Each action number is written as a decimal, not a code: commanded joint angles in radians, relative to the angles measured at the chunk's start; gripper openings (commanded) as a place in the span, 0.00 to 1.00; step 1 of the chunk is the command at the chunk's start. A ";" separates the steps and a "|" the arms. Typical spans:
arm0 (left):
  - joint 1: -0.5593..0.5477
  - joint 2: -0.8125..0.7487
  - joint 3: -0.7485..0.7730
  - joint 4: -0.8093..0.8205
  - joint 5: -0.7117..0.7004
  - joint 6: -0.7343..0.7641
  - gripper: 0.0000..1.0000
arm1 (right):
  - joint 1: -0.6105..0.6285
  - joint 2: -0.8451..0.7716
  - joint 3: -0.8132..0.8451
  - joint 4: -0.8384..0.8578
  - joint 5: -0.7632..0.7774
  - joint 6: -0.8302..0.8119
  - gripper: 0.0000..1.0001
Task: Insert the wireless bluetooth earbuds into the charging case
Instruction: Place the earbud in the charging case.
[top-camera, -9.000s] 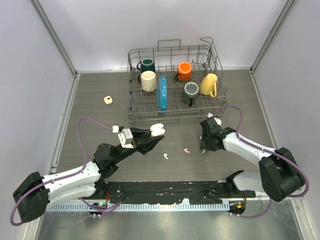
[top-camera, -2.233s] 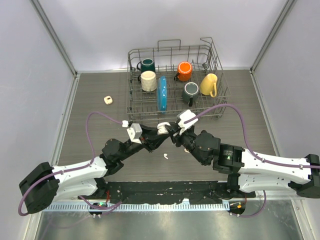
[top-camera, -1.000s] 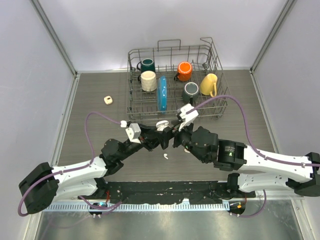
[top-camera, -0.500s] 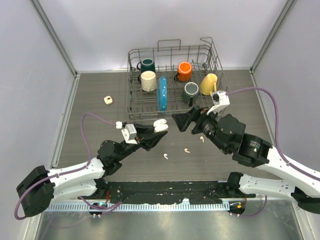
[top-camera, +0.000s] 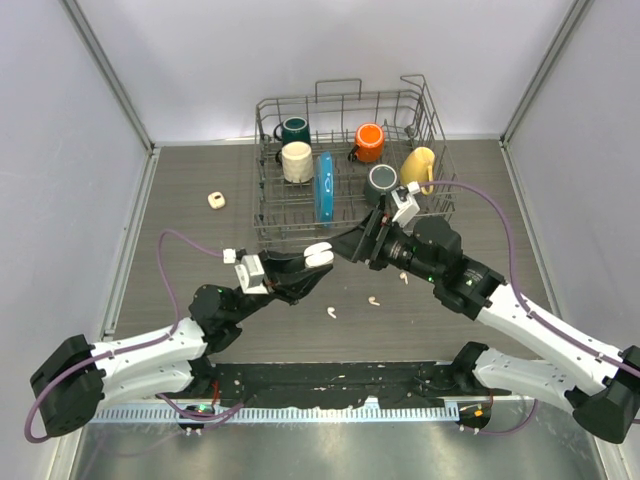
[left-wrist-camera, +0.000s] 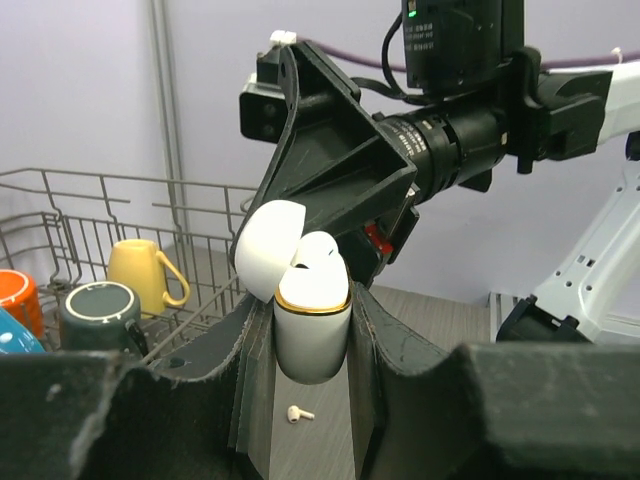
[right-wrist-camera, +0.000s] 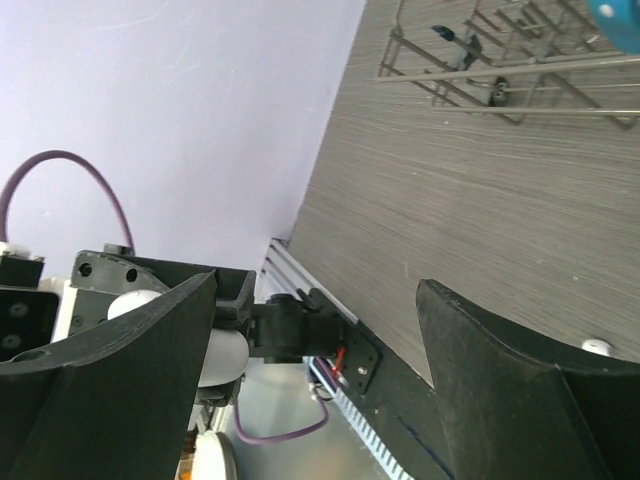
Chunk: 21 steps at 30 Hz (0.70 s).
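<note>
My left gripper (top-camera: 316, 259) is shut on the white charging case (left-wrist-camera: 312, 335), held upright above the table with its lid (left-wrist-camera: 268, 248) swung open. The white top of one earbud (left-wrist-camera: 319, 256) sticks up above the case's gold rim. My right gripper (top-camera: 357, 243) hovers open just right of the case, with nothing between its black fingers (right-wrist-camera: 110, 390). Three loose earbuds lie on the table below: the first earbud (top-camera: 331, 312), the second earbud (top-camera: 373, 299) and the third earbud (top-camera: 404, 277). Under the case, the left wrist view shows a lone earbud (left-wrist-camera: 296, 413).
A wire dish rack (top-camera: 352, 225) stands behind both grippers with several mugs, among them a yellow mug (top-camera: 418, 168) and a dark green mug (top-camera: 381, 183), and a blue plate (top-camera: 324, 186). A small cream object (top-camera: 215, 200) lies at the left.
My right gripper has come up from the table toward the case, and has opened. My left gripper has barely moved, with the case still in it.
</note>
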 joint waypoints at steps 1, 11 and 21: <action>0.003 -0.009 0.001 0.057 -0.027 0.028 0.00 | 0.018 -0.047 -0.027 0.167 -0.121 0.065 0.87; 0.003 -0.019 -0.002 0.040 -0.033 0.028 0.00 | 0.018 -0.146 -0.050 0.133 0.037 0.041 0.87; 0.003 -0.005 0.008 0.031 -0.039 0.019 0.00 | 0.018 -0.096 0.026 0.126 -0.133 -0.010 0.87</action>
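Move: Off to the left of the empty right hand, about 9 cm, and some 5 cm back, roughly level with it, is the open charging case. The left hand grips the case at its fingertips, its middle about 2 cm to the right, 1 cm ahead and 2 cm above that hand's point. Of the earbuds on the table, nearly 30 cm below the right hand, one is about 2 cm back and 1 cm right, another 5 cm back and 9 cm left. Rising about 4.5 cm beside the charging case and drawing back some 2.5 cm, with a slight shift to the right, the right hand backs its finger out from in front of the case. Its fingers tip upward by about 10 degrees and stay wide open and empty. The left hand keeps its grip on the case, bobbing up barely 1 cm and settling again. ##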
